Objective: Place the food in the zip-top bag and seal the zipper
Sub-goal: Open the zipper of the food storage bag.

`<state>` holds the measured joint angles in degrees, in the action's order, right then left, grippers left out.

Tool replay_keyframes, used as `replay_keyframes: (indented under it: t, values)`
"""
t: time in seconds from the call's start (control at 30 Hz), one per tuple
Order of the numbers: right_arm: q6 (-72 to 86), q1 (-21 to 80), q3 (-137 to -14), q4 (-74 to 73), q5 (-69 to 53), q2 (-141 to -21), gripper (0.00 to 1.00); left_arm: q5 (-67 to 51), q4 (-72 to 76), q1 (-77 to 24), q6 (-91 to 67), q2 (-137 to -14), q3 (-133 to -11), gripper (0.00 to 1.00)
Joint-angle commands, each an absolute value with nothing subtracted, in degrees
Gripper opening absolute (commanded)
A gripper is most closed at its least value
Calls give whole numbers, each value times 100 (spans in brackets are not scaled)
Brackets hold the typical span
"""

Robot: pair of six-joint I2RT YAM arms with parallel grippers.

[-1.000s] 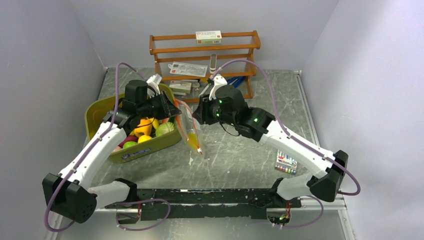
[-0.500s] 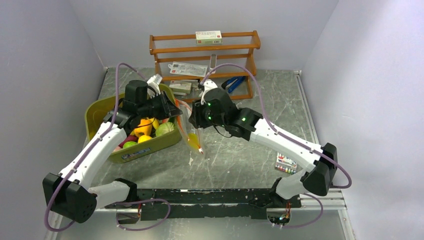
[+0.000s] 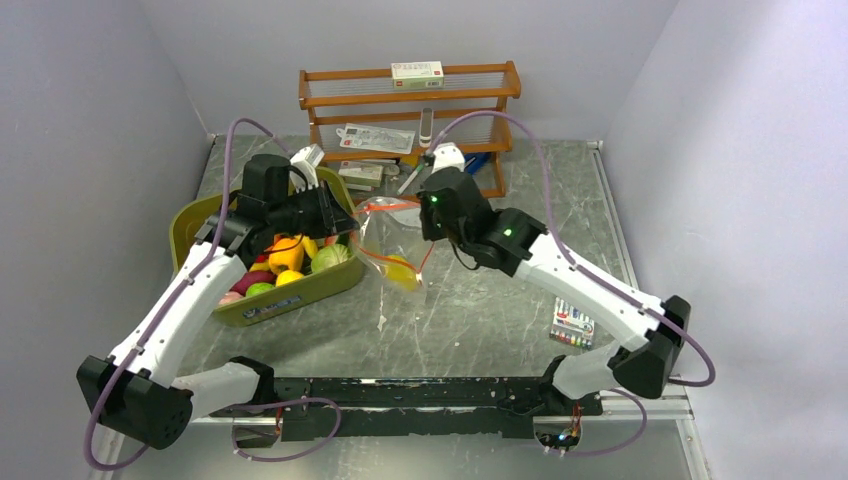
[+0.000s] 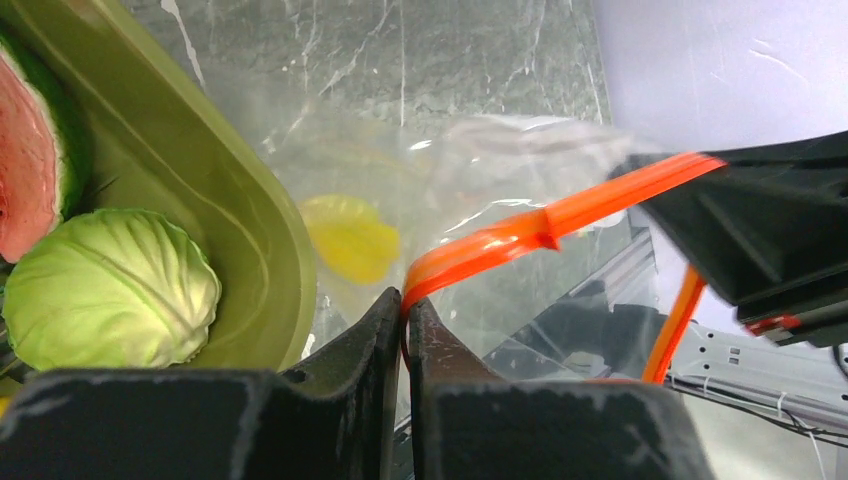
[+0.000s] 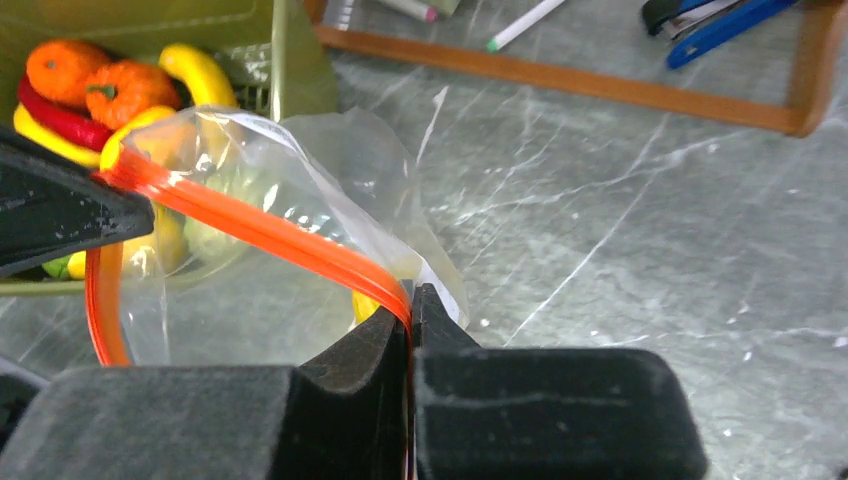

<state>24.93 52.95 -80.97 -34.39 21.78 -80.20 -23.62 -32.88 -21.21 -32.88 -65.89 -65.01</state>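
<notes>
The clear zip-top bag (image 3: 392, 252) hangs between my two grippers, just right of the olive tub (image 3: 190, 225). Its orange-red zipper (image 3: 392, 206) stretches from one gripper to the other. My left gripper (image 4: 405, 302) is shut on one side of the bag's open mouth. My right gripper (image 5: 411, 296) is shut on the other side of the mouth (image 5: 250, 226). A yellow piece of food (image 4: 350, 238) lies inside the bag. More food stays in the tub: a cabbage (image 4: 110, 285), a watermelon slice (image 4: 30, 180), orange rounds (image 5: 60, 65) and a banana (image 5: 200, 70).
A wooden rack (image 3: 410, 110) with white packets stands at the back. A blue stapler (image 5: 730, 20) and a pen (image 5: 530, 20) lie on the table within its open base. A small box of coloured items (image 3: 573, 325) lies on the table at the right.
My right gripper has shut on the zipper and pulled right and back. The bag, which hung slanted from the left gripper, now spreads between both grippers.
</notes>
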Motion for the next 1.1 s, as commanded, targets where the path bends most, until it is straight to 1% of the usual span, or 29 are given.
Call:
replay_keyframes:
  t: [0.0,0.17,0.2,0.23,0.3,0.37,0.43,0.57,0.6,0.63,0.87,1.0,1.07]
  values:
    - [2192,5150,-8053,-3511,2733,-7561,0,-2205,-3667,-2127,-3052,-6564,-6697,7]
    - [2215,5136,-7805,-3143,2313,-7304,0,-2511,-3559,-2127,-3021,-6548,-6637,7]
    - [2202,5136,-7710,-2991,2196,-7251,0,-2558,-3541,-2127,-2996,-6543,-6648,8]
    - [2202,5134,-7626,-2839,2106,-7200,0,-2601,-3492,-2127,-2971,-6533,-6660,12]
    - [2241,5140,-7521,-2674,2002,-7192,0,-2635,-3409,-2127,-2940,-6477,-6663,26]
    - [2245,5140,-7536,-2709,2017,-7258,0,-2558,-3332,-2127,-2908,-6364,-6680,45]
    - [2237,5139,-7514,-2741,2071,-7294,0,-2321,-3334,-2125,-2848,-6234,-6726,59]
    - [2200,5139,-7340,-2666,2145,-7255,0,-1638,-3486,-2123,-2725,-6101,-6858,76]
    - [2192,5140,-7313,-2671,2171,-7237,0,-1488,-3553,-2125,-2698,-6096,-6915,96]
    - [2179,5137,-7286,-2676,2213,-7222,0,-1278,-3633,-2127,-2667,-6097,-6977,99]
    - [2070,5141,-7511,-3106,2653,-7182,0,-209,-4016,-2125,-2490,-6058,-7145,99]
    - [2069,5136,-7449,-3112,2448,-7140,0,1159,-4734,-2074,-2851,-6230,-7358,99]
    - [2046,5135,-7304,-2982,2232,-7089,0,1511,-4783,-1997,-2937,-6279,-7314,99]
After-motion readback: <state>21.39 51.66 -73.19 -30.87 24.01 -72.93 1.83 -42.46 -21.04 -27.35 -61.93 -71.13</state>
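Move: Pinched at its orange zipper rim by both hands, the zip-top bag has its middle about 7 cm right of the left hand and 10 cm below it. The bin of food centres some 25 cm left, 7 cm ahead and 18 cm below that hand; in it the cabbage is 8 cm left, 5 cm ahead, and the yellow pepper 19 cm left, 5 cm ahead. From the right hand the bin lies roughly 38 cm left and 6 cm ahead. Letting go of the bag's left rim, the left fingers spread wide; that hand then lifts almost 4 cm and swings about 8 cm left and slightly forward over the bin, dipping a little at the end as it turns some 20 degrees counter-clockwise. The right hand keeps its pinch on the other side of the rim, first going right and up about 3 cm, then sinking back and easing a little farther right. ##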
